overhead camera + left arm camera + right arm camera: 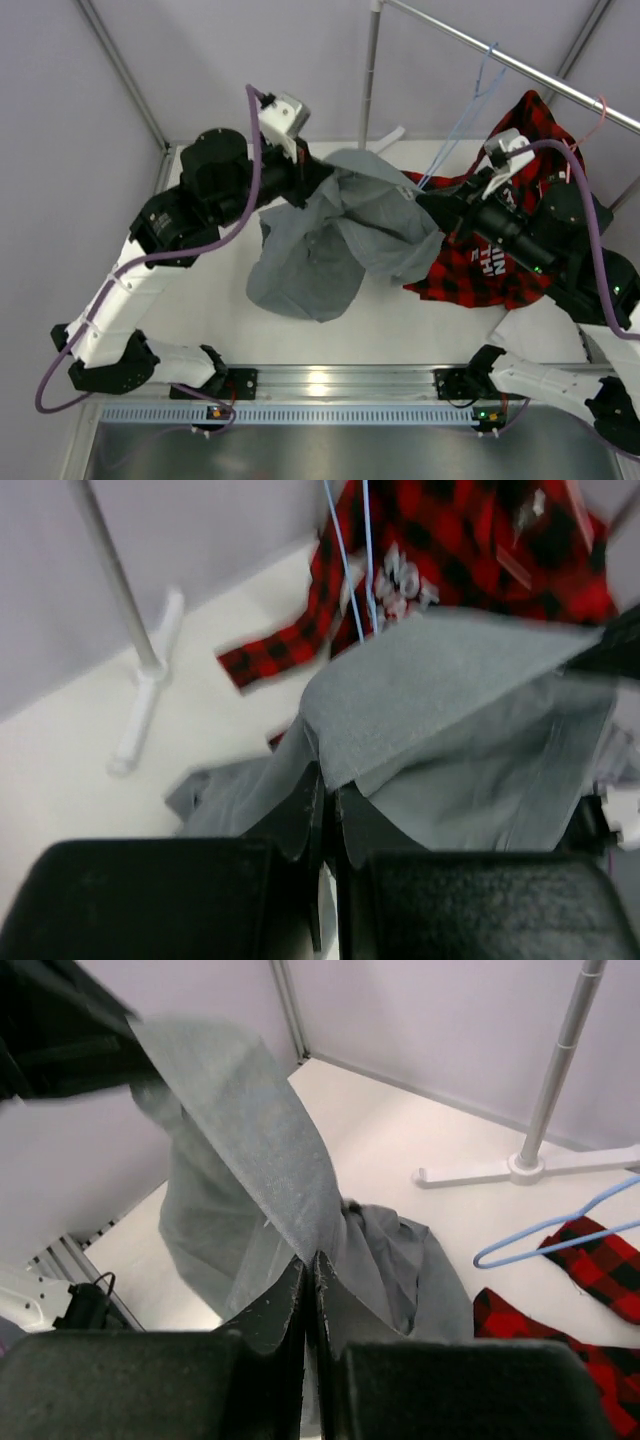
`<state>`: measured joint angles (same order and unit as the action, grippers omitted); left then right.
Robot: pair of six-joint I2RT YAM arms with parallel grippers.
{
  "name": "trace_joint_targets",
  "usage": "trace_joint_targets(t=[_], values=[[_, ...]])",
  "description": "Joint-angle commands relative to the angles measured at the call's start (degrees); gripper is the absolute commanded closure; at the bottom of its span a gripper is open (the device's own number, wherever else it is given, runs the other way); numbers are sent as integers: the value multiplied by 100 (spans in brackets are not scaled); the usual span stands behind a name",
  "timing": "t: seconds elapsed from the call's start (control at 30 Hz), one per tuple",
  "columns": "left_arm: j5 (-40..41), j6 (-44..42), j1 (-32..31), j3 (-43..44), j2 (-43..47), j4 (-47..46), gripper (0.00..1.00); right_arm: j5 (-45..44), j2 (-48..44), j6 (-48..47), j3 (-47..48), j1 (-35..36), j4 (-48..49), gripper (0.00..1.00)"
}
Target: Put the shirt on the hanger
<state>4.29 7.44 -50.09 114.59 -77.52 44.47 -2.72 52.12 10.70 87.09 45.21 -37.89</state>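
The grey shirt (340, 235) hangs above the table, stretched between my two grippers, and its lower part rests bunched on the white tabletop. My left gripper (318, 178) is shut on one edge of the shirt (430, 690); its jaws (328, 780) are pressed together on the fabric. My right gripper (432, 207) is shut on the opposite edge of the shirt (250, 1130), with its jaws (310, 1260) closed on the cloth. The light-blue hanger (462, 122) hangs from the rail behind the shirt. The hanger's wires (345, 560) show in the left wrist view and its loop (560, 1225) in the right wrist view.
A red-and-black plaid shirt (490, 265) lies under the right arm, partly draped upward at the back right. The rack's upright pole (371, 75) stands at the back centre on a white foot (520, 1168). The slanted rail (520, 70) crosses the top right. Grey walls enclose the table.
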Motion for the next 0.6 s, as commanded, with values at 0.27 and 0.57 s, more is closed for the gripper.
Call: trace_joint_targets(t=[0.27, 0.57], values=[[-684, 1672, 34, -6825, 2425, -3048, 100, 211, -1659, 1039, -3593, -83, -536, 100], [-1282, 1848, 25, -6932, 2347, -3427, 100, -395, -942, 917, -2628, -83, -562, 55]])
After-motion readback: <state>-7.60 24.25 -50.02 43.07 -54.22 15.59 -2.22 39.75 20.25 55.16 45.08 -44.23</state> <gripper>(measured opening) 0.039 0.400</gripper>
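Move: Both hands already pinch the grey shirt, stretched between them in the air. The table patch it is going to lies roughly 38 cm below the left hand and 6 cm to its right, level fore and aft. From the right hand it is about 5 cm ahead, 6 cm left and 34 cm down. The red plaid shirt lies some 20 cm ahead, 27 cm right and 33 cm below the right hand. Both hands whip the grey shirt down about 30 cm towards the table, rebound slightly, right fingers opening partway. ##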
